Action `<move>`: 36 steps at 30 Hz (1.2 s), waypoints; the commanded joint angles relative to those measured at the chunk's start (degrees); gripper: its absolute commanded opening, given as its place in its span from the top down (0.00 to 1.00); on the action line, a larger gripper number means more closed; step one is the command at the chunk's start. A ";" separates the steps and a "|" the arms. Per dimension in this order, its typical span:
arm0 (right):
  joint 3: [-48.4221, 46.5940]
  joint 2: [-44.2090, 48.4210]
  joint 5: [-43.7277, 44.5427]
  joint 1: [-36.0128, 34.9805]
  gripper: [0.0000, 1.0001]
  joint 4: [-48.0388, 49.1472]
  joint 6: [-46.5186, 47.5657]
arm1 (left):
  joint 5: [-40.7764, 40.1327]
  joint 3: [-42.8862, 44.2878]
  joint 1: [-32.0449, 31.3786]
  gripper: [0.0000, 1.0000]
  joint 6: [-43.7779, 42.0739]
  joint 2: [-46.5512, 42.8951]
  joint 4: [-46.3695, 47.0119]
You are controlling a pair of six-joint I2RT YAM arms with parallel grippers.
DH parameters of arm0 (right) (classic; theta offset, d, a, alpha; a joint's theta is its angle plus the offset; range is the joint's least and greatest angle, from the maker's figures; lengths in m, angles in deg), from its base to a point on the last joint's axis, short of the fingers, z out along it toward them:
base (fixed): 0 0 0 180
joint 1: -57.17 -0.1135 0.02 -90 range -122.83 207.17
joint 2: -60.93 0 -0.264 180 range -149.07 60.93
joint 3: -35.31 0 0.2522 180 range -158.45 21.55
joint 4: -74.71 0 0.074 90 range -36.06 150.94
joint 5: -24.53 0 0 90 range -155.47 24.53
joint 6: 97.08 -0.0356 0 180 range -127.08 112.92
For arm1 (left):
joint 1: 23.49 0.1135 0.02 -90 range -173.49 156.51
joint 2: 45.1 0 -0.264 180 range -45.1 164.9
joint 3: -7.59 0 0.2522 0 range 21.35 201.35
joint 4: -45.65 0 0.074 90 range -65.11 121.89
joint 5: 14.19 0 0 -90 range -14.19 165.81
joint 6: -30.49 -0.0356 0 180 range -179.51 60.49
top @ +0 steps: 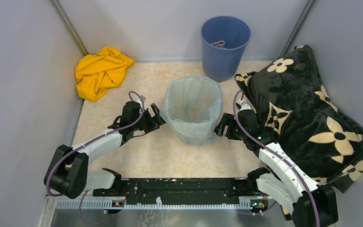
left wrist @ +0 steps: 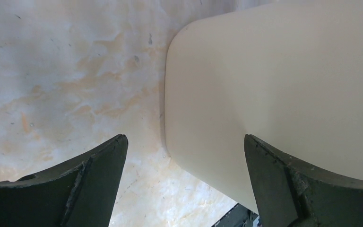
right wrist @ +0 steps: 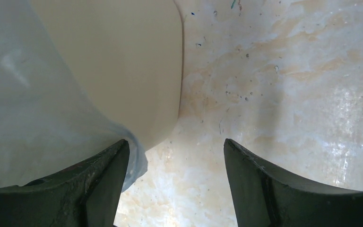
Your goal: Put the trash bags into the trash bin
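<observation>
A pale-blue trash bag (top: 192,101) lines the trash bin in the middle of the floor, with its edge folded over the rim. The left wrist view shows the bin's bare cream wall (left wrist: 274,85). My left gripper (top: 157,116) hangs at the bin's left side, open (left wrist: 185,138), gripping nothing. My right gripper (top: 221,126) hangs at the bin's right side, also open (right wrist: 176,142). In the right wrist view, the bag's hanging edge (right wrist: 28,94) drapes over the cream wall (right wrist: 137,66), just behind my left finger (right wrist: 99,184). The bag's edge and floor show between those fingers.
A yellow cloth (top: 101,71) lies crumpled in the back left corner. A round blue bucket (top: 224,45) stands behind the bin. A black flowered blanket (top: 307,109) is heaped along the right wall, close to my right arm. Grey walls close in both sides.
</observation>
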 commanded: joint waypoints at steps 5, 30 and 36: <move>-4.88 -9.13 -1.42 -1.30 0.27 11.10 -0.01 | 2.03 1.69 5.37 0.01 -2.64 1.99 4.48; -27.55 -36.71 0.91 -0.51 0.25 18.38 6.07 | 0.10 -1.36 9.77 0.01 -5.59 -6.45 -2.44; -30.58 -30.55 8.53 1.80 0.25 9.64 9.72 | -2.87 -2.22 11.76 0.01 -7.34 -10.87 -5.03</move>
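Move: The bag-lined trash bin stands between the open hands, its middle about 15 cm to the left hand's right and level with it fore and aft. From the right hand, that bin is some 12 cm left and 4 cm ahead; the blue bin is about 31 cm straight ahead, and the dark blanket's middle some 40 cm to the right, level fore and aft. Right hand sweeps 15 cm forward against the bin's bagged side, both hands easing about 5 cm left. ##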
